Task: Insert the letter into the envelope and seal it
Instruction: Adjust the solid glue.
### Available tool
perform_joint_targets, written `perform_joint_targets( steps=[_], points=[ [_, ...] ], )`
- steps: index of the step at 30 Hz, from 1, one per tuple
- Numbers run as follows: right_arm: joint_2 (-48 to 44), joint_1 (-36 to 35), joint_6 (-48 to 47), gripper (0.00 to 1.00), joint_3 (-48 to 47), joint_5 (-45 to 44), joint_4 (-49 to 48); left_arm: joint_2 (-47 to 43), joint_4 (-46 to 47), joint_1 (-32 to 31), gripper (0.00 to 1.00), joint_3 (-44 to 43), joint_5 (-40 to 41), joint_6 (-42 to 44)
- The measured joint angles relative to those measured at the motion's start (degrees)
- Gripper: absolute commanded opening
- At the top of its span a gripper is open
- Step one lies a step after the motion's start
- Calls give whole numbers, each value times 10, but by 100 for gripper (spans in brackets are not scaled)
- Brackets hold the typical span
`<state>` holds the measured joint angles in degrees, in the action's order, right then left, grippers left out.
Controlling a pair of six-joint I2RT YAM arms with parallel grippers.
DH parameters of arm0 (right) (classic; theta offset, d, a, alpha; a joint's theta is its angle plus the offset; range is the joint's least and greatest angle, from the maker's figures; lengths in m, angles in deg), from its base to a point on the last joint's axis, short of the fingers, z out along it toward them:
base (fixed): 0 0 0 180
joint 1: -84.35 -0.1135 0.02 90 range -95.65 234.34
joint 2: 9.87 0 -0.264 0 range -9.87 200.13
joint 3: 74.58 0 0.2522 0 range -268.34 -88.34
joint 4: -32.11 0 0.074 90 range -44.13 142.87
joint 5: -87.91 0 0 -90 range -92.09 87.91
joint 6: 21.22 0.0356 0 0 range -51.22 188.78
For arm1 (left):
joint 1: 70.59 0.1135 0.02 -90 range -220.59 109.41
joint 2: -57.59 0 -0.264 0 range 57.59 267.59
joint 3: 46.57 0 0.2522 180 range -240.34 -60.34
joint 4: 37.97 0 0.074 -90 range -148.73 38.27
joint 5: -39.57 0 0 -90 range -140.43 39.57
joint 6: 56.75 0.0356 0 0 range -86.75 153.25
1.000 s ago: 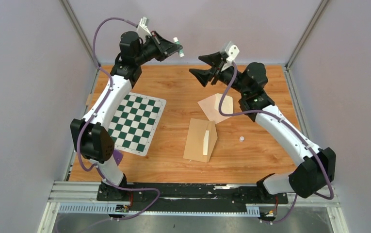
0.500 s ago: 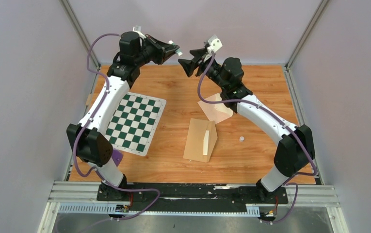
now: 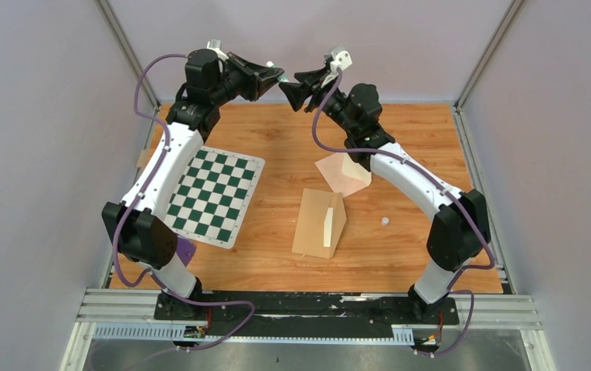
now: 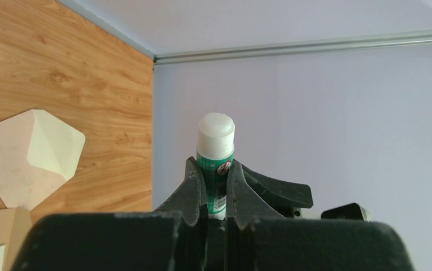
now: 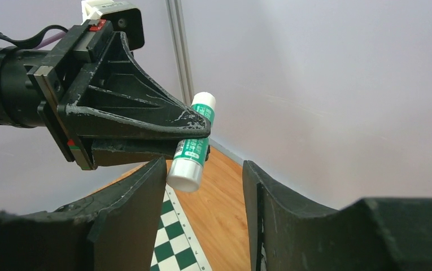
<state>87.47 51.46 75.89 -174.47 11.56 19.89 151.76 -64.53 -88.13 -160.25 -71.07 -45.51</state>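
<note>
A green-and-white glue stick [image 4: 216,141] is clamped in my left gripper [image 4: 216,166], which is shut on it and raised near the back wall [image 3: 275,76]. My right gripper [image 5: 202,169] faces it, open, with the stick's white end [image 5: 186,174] between its fingers, near the left finger and apart from the right one. On the table lies the tan envelope [image 3: 313,222], flap lifted, with a white strip [image 3: 327,226] at the fold. The creased cream letter [image 3: 344,171] lies just behind it, partly under the right arm, and shows in the left wrist view [image 4: 30,152].
A green-and-white chessboard mat [image 3: 215,193] lies on the left of the wooden table [image 3: 276,255]. A small white bit [image 3: 385,221] sits right of the envelope. A purple piece [image 3: 187,251] sits by the left arm's base. Grey walls close in on three sides.
My right arm has swung left and up to meet the left gripper, bringing its open jaws around the stick's end. The left gripper shifted slightly, still holding the stick.
</note>
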Motion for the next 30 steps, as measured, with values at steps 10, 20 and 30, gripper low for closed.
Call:
perform_joint_targets(
  steps=[10,20,30],
  points=[
    [34,-4,18,41,-31,7,-3,0,2,0,0,0,0,-1],
    [45,-7,19,1,-50,1,-8,0,10,1,0,0,7,-7],
    [46,-2,-16,0,-66,9,20,0,-8,4,97,0,25,25]
  ],
)
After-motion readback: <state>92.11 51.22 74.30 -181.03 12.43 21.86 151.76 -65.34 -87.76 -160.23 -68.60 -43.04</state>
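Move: The solid glue is already pinched between the left fingertips, right at the left hand point. From the open right gripper the glue's middle is about 2 cm ahead, 3 cm left and 1 cm up, its near white end almost between the fingers. Far below, some 40 cm, the brown envelope lies about 20 cm back and 8 cm right of the right hand, the pink envelope some 6 cm back and 14 cm right. Hold the left gripper still with the glue while you ease the right one forward and to its left about 2 cm, along its own fingers, over the near white end, and close it there until it pinches the glue. Only then spread the left fingers wide and let go, the left hand staying around the glue. ##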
